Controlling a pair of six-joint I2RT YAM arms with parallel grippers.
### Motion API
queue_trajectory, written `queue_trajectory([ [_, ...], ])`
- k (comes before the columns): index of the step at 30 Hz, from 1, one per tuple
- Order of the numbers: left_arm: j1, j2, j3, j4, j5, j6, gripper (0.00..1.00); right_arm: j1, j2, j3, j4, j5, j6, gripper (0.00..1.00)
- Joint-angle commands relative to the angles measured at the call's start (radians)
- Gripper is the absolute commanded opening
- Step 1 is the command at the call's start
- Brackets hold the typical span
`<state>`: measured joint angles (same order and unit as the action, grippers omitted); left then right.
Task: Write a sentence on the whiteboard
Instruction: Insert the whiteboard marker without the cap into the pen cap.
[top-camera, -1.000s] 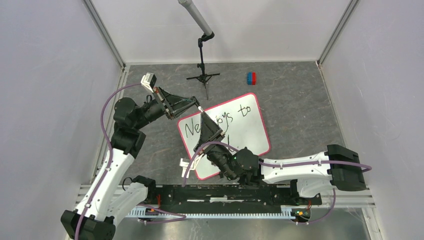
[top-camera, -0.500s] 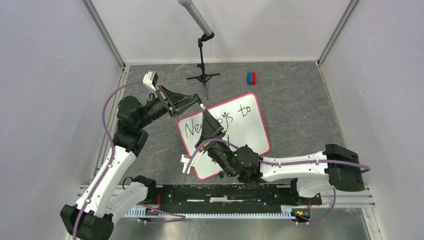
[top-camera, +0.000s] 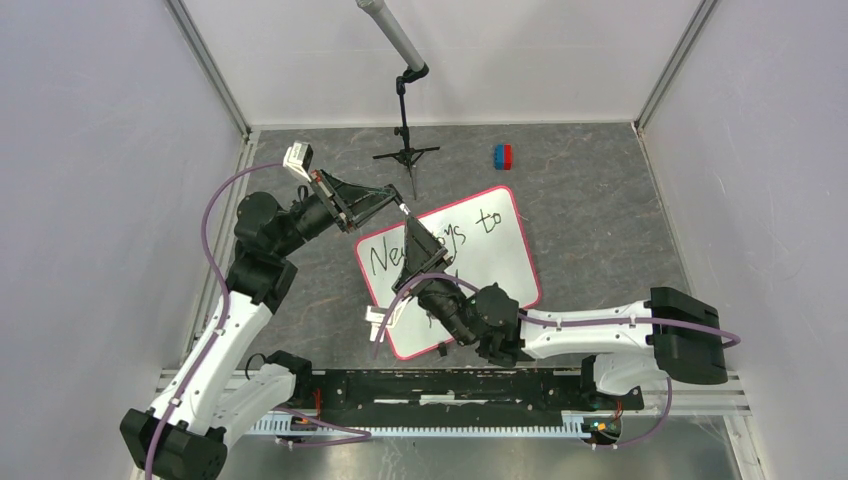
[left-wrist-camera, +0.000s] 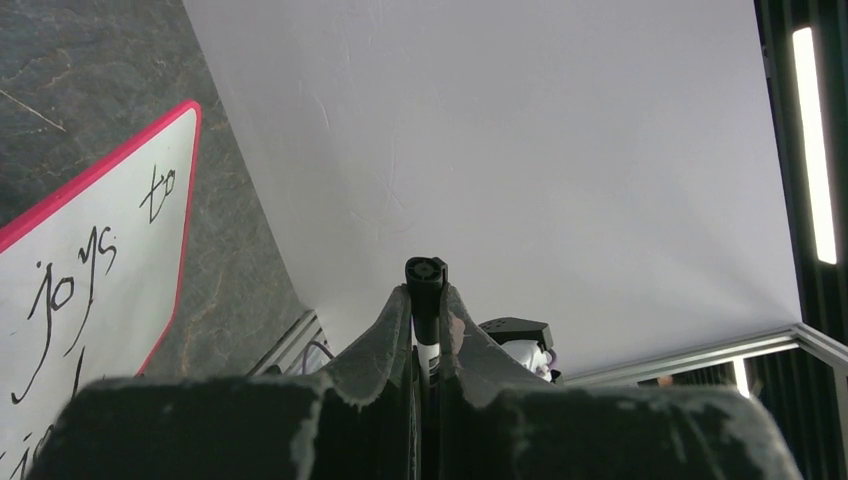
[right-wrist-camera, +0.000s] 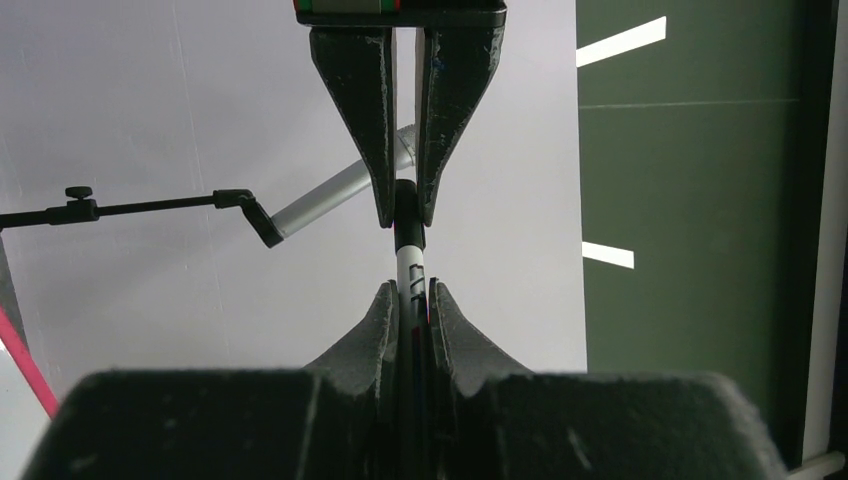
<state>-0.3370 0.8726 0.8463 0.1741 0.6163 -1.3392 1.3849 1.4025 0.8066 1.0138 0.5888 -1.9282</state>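
Observation:
The whiteboard (top-camera: 497, 268) lies tilted on the dark table, pink-rimmed. The sentence (top-camera: 455, 236) reads "New joys to" in black, and strokes of a second line are mostly hidden under my right arm. A marker (top-camera: 408, 221) is held above the board's left part. My left gripper (top-camera: 401, 208) is shut on its black cap end (left-wrist-camera: 425, 272). My right gripper (top-camera: 415, 239) is shut on its white barrel (right-wrist-camera: 408, 262). In the right wrist view the left gripper's fingers (right-wrist-camera: 360, 100) come down from above onto the cap. The left wrist view shows the board (left-wrist-camera: 130, 190) at the left.
A small black tripod stand (top-camera: 405, 152) with a grey tube stands behind the board; its boom (right-wrist-camera: 150, 207) shows in the right wrist view. A red-and-blue block (top-camera: 502, 156) lies at the back right. White walls enclose the table.
My right and left grippers have stayed almost exactly where they were. Both stay shut on the marker.

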Motion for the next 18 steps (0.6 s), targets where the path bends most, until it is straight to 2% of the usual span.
queue_trajectory([
  [1,-0.069,-0.006,0.014,-0.117,0.247,0.089,0.02,-0.038,0.0,0.041,0.099,-0.09,-0.004,0.0],
  [4,-0.025,0.011,0.09,-0.237,0.22,0.169,0.04,-0.038,-0.034,0.026,0.059,-0.057,0.041,0.0],
  [9,0.075,0.037,0.184,-0.286,0.224,0.185,0.33,-0.038,-0.12,-0.046,0.01,-0.007,0.103,0.0],
  [12,0.136,0.067,0.247,-0.278,0.227,0.165,0.46,-0.038,-0.175,-0.091,-0.005,0.016,0.136,0.0],
  [13,0.153,0.079,0.273,-0.278,0.227,0.161,0.54,-0.037,-0.191,-0.098,-0.016,0.027,0.159,0.0],
  [16,0.193,0.093,0.311,-0.244,0.228,0.147,0.74,-0.042,-0.253,-0.091,-0.103,0.058,0.29,0.0],
  [18,0.214,0.096,0.32,-0.235,0.229,0.177,0.81,-0.06,-0.289,-0.043,-0.225,0.091,0.442,0.0],
])
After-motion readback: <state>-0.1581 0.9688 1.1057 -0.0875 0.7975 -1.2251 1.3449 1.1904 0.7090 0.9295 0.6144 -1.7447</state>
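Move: The marker cap already sits on the marker's end, still pinched between the left fingertips, right at that hand. From the right hand, which grips the marker, the cap is about 3 cm ahead, 2 cm to the left and 2 cm higher. The whiteboard's middle lies roughly 8 cm to the left hand's right, 2 cm back and some 36 cm below; the microphone stand's tripod is about 21 cm ahead of the left hand, straight out, at table level. The left hand opens its fingers wide and lets go of the cap, drawing off to its left and up with a little forward, some 4 to 5 cm in all, after barely moving at first. The right hand keeps its shut grip on the marker and, after the same short hold, carries the capped marker about 6 cm to the right over the whiteboard, away from the left gripper, rolling some 10 degrees. ##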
